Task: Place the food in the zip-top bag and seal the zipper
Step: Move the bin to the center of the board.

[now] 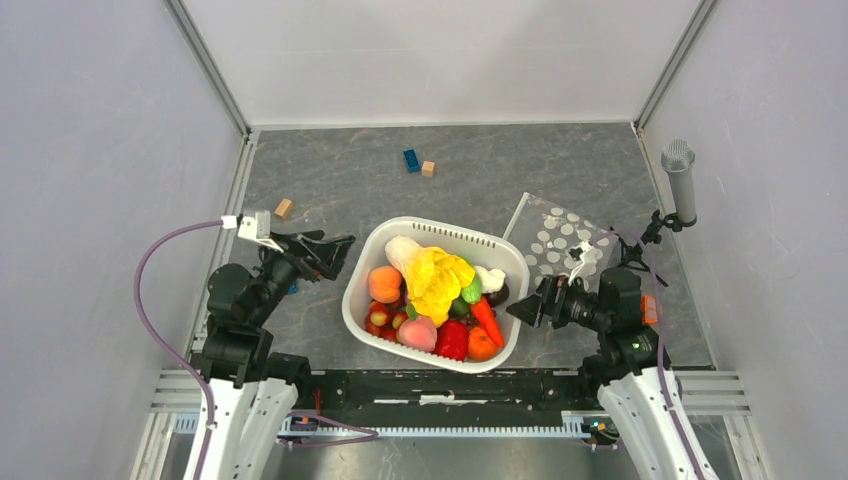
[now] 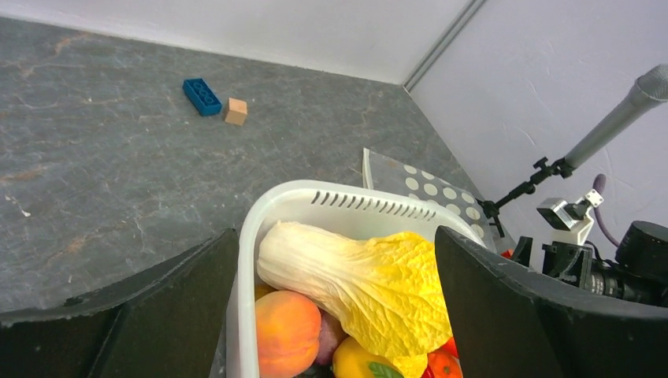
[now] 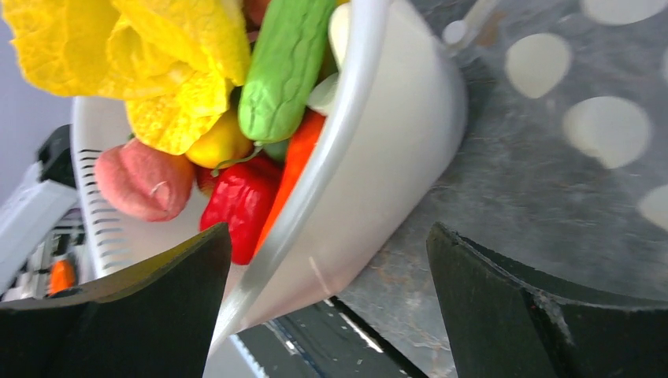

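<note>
The food is piled in a white basket (image 1: 440,228) at the table's middle: a crinkled yellow cabbage (image 1: 437,278), peaches (image 1: 384,283), an orange carrot (image 1: 487,320), a red pepper (image 1: 452,340) and a green piece (image 3: 283,67). The zip-top bag (image 1: 562,240), clear with white dots, lies flat behind the basket's right side. A thin strip that may be the zipper (image 2: 367,167) runs along the bag's basket-side edge; I cannot tell if it is sealed. My left gripper (image 1: 335,255) hovers open at the basket's left rim. My right gripper (image 1: 526,303) is open beside the basket's right wall (image 3: 378,181), holding nothing.
A blue toy brick (image 1: 411,160) and a small wooden cube (image 1: 428,168) lie at the back. Another wooden cube (image 1: 284,208) sits at the left edge. A microphone on a stand (image 1: 680,180) rises at the right, just beyond the bag. Walls enclose three sides.
</note>
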Controlling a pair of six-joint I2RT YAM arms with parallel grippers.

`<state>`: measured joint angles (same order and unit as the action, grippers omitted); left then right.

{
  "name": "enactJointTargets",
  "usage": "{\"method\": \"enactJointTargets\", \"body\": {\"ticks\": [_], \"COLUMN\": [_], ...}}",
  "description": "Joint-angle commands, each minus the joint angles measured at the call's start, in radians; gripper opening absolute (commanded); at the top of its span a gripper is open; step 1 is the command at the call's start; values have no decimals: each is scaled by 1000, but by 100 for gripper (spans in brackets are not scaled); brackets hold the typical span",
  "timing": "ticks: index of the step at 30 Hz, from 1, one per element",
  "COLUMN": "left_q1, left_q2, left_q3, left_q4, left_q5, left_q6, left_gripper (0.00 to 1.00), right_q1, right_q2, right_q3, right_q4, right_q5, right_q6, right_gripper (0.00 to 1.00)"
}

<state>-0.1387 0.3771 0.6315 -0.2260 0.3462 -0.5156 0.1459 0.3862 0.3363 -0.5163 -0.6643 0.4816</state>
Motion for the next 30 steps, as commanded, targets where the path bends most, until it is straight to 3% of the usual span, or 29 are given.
{"method": "enactJointTargets", "body": {"ticks": [1, 5, 11, 14, 19, 25, 28, 30], "left_q1": [5, 5, 4, 5, 5, 4, 5, 4], "left_q2": [7, 26, 56, 33, -3, -4, -20, -35], "left_q3": [14, 21, 71, 90, 154, 219, 227, 225], "left_q4": [-28, -42, -177, -235, -317, -394, -409, -407], "left_q5": [73, 87, 75, 54, 13, -2, 9, 12], "left_q6": [27, 18, 71, 88, 112, 147, 144, 139], "left_gripper": [100, 100, 100, 100, 100, 100, 100, 100], "right_q1": [57, 201, 564, 639, 753, 785, 785, 785], "right_q2": [-22, 29, 232, 377, 687, 1043, 1172, 1204], "right_q3": [-30, -57, -51, -40, 133, 413, 609, 671], "right_q4": [152, 234, 478, 669, 849, 970, 886, 807], "right_q5": [-82, 20, 315, 399, 576, 565, 401, 374], "right_q6": [144, 183, 269, 340, 355, 295, 204, 160], "right_gripper": [98, 98, 98, 98, 98, 98, 98, 98]}}
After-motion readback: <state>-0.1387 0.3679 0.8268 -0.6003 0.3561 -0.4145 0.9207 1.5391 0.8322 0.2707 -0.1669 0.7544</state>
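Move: The white bin of food is centred about 17 cm to the right gripper's left and 2 cm ahead, some 7 cm below it; its right rim is right by the open fingers. The clear dotted bag lies flat about 13 cm ahead of the right gripper and 8 cm to its right. From the high left gripper, the bin's middle is around 15 cm to the right, 4 cm back and 25 cm down. Sweep the right gripper about 24 cm to the left, swinging back a few centimetres first and then forward, and push the bin along by its right rim with the fingers kept open across it. Keep the left gripper open above the bin; draw it back roughly 4 cm, dipping and rising again on the way. ##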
